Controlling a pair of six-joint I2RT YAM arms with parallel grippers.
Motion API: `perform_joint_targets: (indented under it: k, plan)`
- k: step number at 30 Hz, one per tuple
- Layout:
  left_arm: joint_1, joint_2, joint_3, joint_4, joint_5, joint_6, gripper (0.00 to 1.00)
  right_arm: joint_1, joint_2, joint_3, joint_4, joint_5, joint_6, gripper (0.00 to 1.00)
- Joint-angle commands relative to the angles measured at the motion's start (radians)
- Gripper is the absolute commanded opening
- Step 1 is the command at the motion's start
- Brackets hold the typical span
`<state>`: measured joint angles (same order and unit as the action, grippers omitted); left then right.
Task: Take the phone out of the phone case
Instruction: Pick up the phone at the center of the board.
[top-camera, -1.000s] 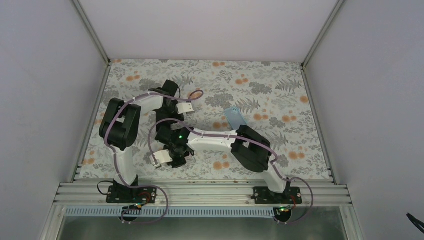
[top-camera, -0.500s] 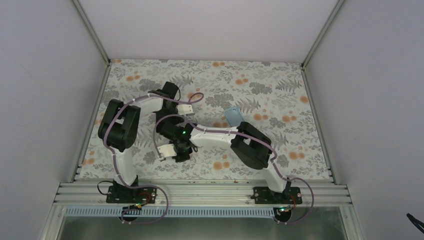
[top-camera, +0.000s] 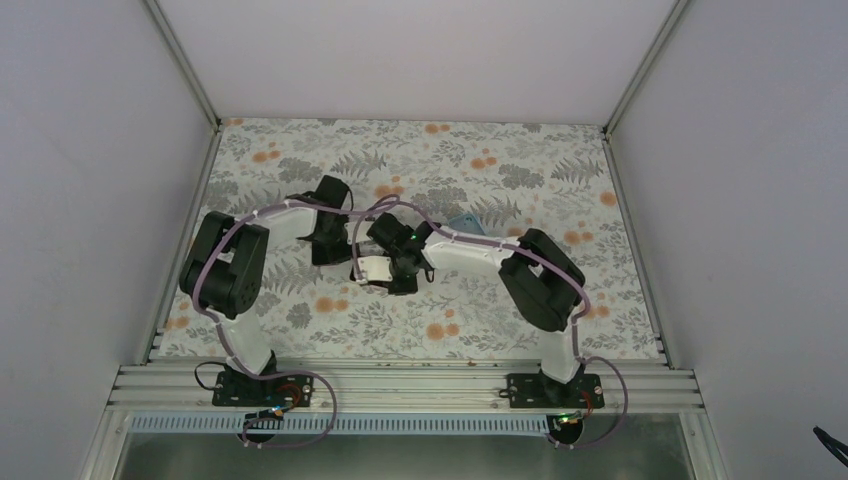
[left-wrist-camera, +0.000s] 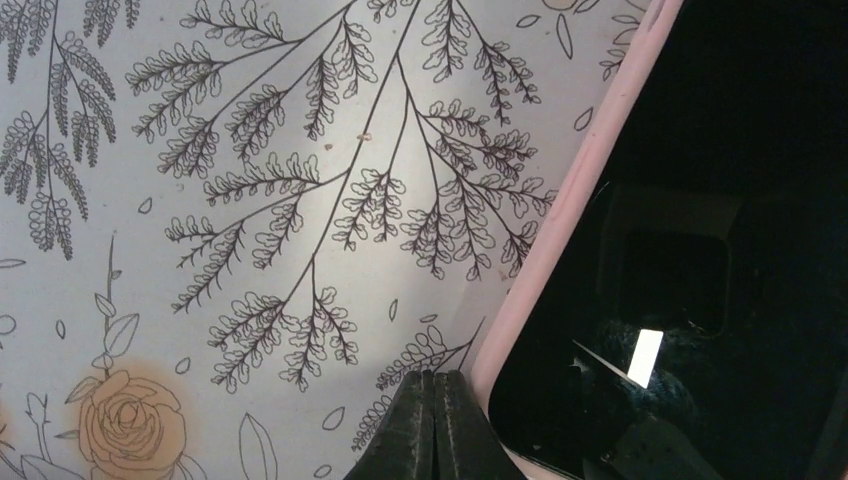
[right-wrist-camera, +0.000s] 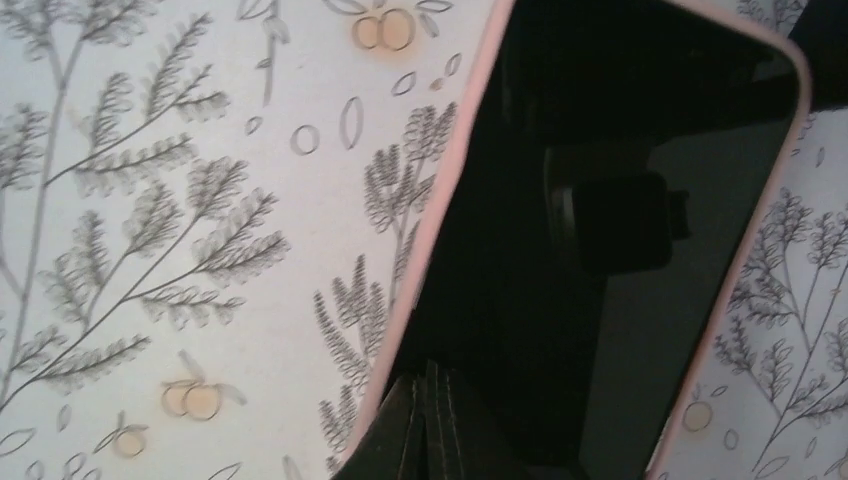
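A black phone (left-wrist-camera: 720, 250) sits in a pink case (left-wrist-camera: 560, 220) flat on the flowered cloth. In the left wrist view my left gripper (left-wrist-camera: 435, 405) is shut and empty, its tips on the cloth just beside the case's corner. In the right wrist view the phone (right-wrist-camera: 600, 200) and the case's rim (right-wrist-camera: 440, 200) take up the middle and right of the frame, with cloth on both sides. My right gripper (right-wrist-camera: 428, 410) is shut, with its tips over the screen just inside the case's left edge. In the top view both grippers meet mid-table, left (top-camera: 330, 243) and right (top-camera: 385, 268), and the arms hide the phone.
A light blue flat item (top-camera: 468, 221) lies just behind the right arm's forearm. Metal frame rails (top-camera: 180, 260) run along the left and right sides of the cloth. The arm bases stand at the near rail (top-camera: 400, 385).
My right gripper has swung from the near left of the cloth up to the middle, next to the left gripper. My left gripper has drawn slightly nearer and leftward.
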<state>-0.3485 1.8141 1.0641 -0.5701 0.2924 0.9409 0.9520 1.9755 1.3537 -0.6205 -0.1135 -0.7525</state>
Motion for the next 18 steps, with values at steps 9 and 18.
perform_joint_targets:
  k: [9,18]
  plan:
    - [0.078,-0.116,0.061,0.062,-0.04,-0.107,0.43,-0.028,-0.322,-0.103,0.01,-0.041,0.018,0.73]
    - [0.137,-0.183,0.156,0.013,-0.029,-0.152,1.0,-0.081,-0.172,0.034,-0.1,-0.115,0.114,1.0]
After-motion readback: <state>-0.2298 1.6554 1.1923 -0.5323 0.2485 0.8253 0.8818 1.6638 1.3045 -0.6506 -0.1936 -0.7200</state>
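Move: The phone in its pink case lies flat almost under my closed right fingertips, its middle about 2 cm ahead, 3 cm left and 2 cm below. The purple-edged phone lies about 11 cm ahead and 16 cm left of that hand, and the empty blue case 11 cm ahead and 20 cm right. My left fingers stand at the pink case's far left corner, the case's middle some 5 cm back and 7 cm to their right. I lift my right hand about 11 cm straight up off the pink-cased phone, after easing 1 to 2 cm back and to the right, and spread its shut fingers wide while they tilt towards my left. My left hand comes away from the case's corner too, rising some 10 cm and going 7 cm forward and a little left, opening fully, fingertips swinging forward. ##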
